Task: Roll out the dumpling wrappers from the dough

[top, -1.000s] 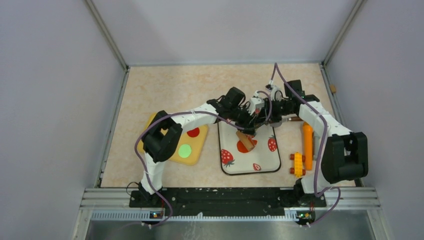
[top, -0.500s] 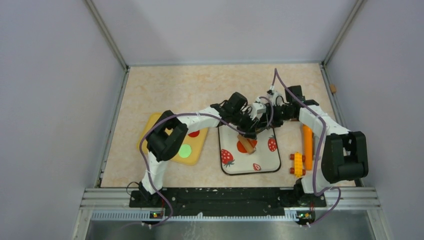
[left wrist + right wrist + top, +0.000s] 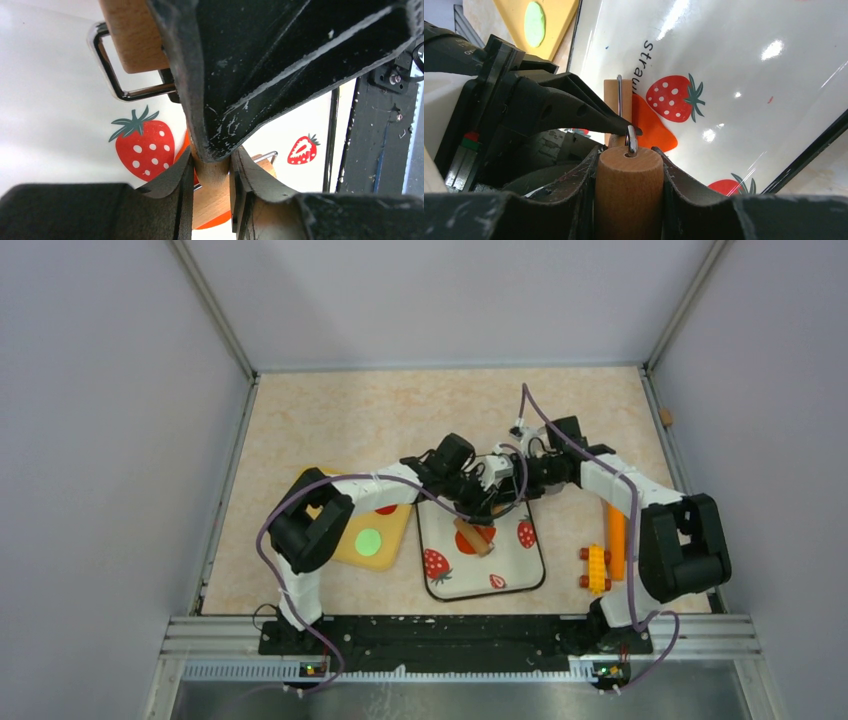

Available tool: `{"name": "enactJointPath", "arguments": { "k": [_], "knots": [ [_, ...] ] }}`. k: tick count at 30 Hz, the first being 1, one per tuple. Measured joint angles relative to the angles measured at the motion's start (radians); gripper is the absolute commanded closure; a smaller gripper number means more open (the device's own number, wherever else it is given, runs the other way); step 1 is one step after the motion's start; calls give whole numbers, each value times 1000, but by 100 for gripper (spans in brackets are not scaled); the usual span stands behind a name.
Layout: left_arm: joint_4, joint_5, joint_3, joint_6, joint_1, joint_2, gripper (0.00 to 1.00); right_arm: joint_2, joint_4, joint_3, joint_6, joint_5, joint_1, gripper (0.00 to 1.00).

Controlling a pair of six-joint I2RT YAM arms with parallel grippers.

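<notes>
A white strawberry-print tray (image 3: 520,575) holds the dough (image 3: 484,536), a flat orange-red blob (image 3: 651,127). A wooden roller (image 3: 470,536) with a wire frame rests on it. My left gripper (image 3: 484,504) is shut on the roller's wooden handle (image 3: 212,172), seen up close in the left wrist view (image 3: 212,167). My right gripper (image 3: 497,496) is shut on a second roller at the handle's other end, just above the left (image 3: 629,155). Two dumpling wrappers lie on a yellow board (image 3: 340,545): a green disc (image 3: 370,542) and a red one (image 3: 387,508), partly under my left arm.
An orange cylinder (image 3: 615,535) and a yellow block toy with red ends (image 3: 596,568) lie right of the tray. A small tan object (image 3: 666,417) sits by the right wall. Walls enclose the table on three sides.
Both arms have swung left and nearer with the roller. The tray has slid left toward the yellow board, and the roller has travelled with the tray.
</notes>
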Motion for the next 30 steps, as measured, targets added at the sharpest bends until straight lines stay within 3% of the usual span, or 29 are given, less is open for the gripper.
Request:
{"name": "enactJointPath", "arguments": {
  "k": [8, 15, 18, 23, 30],
  "knots": [
    [-38, -42, -34, 30, 1, -63, 100, 0, -50, 48, -1, 4, 43, 100],
    [-110, -54, 78, 64, 3, -97, 99, -77, -143, 156, -8, 44, 37, 100],
    [-121, -53, 90, 79, 2, -97, 68, -93, -154, 158, -10, 58, 35, 100],
    [-133, -51, 63, 70, 10, -125, 32, -92, -212, 166, -114, 80, 28, 100],
    [-198, -55, -163, 50, 162, -436, 26, -92, -374, 270, -310, 58, 22, 100]
  ]
}}
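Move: Both hands grip the roller's handle, its barrel still on the red dough, which lies about 7 cm back, 3 cm left and 7 cm below the left hand. The dough on the yellow board is some 22 cm left of that hand, straight across, the green dough 26 cm left and 7 cm back. From the right hand, the red dough is roughly 9 cm back, 9 cm left and 9 cm below; the scraper blade sits 7 cm right and 3 cm ahead. Both hands lift the roller about 5 cm off the red dough, then left opens and retreats 10 cm leftwards. ##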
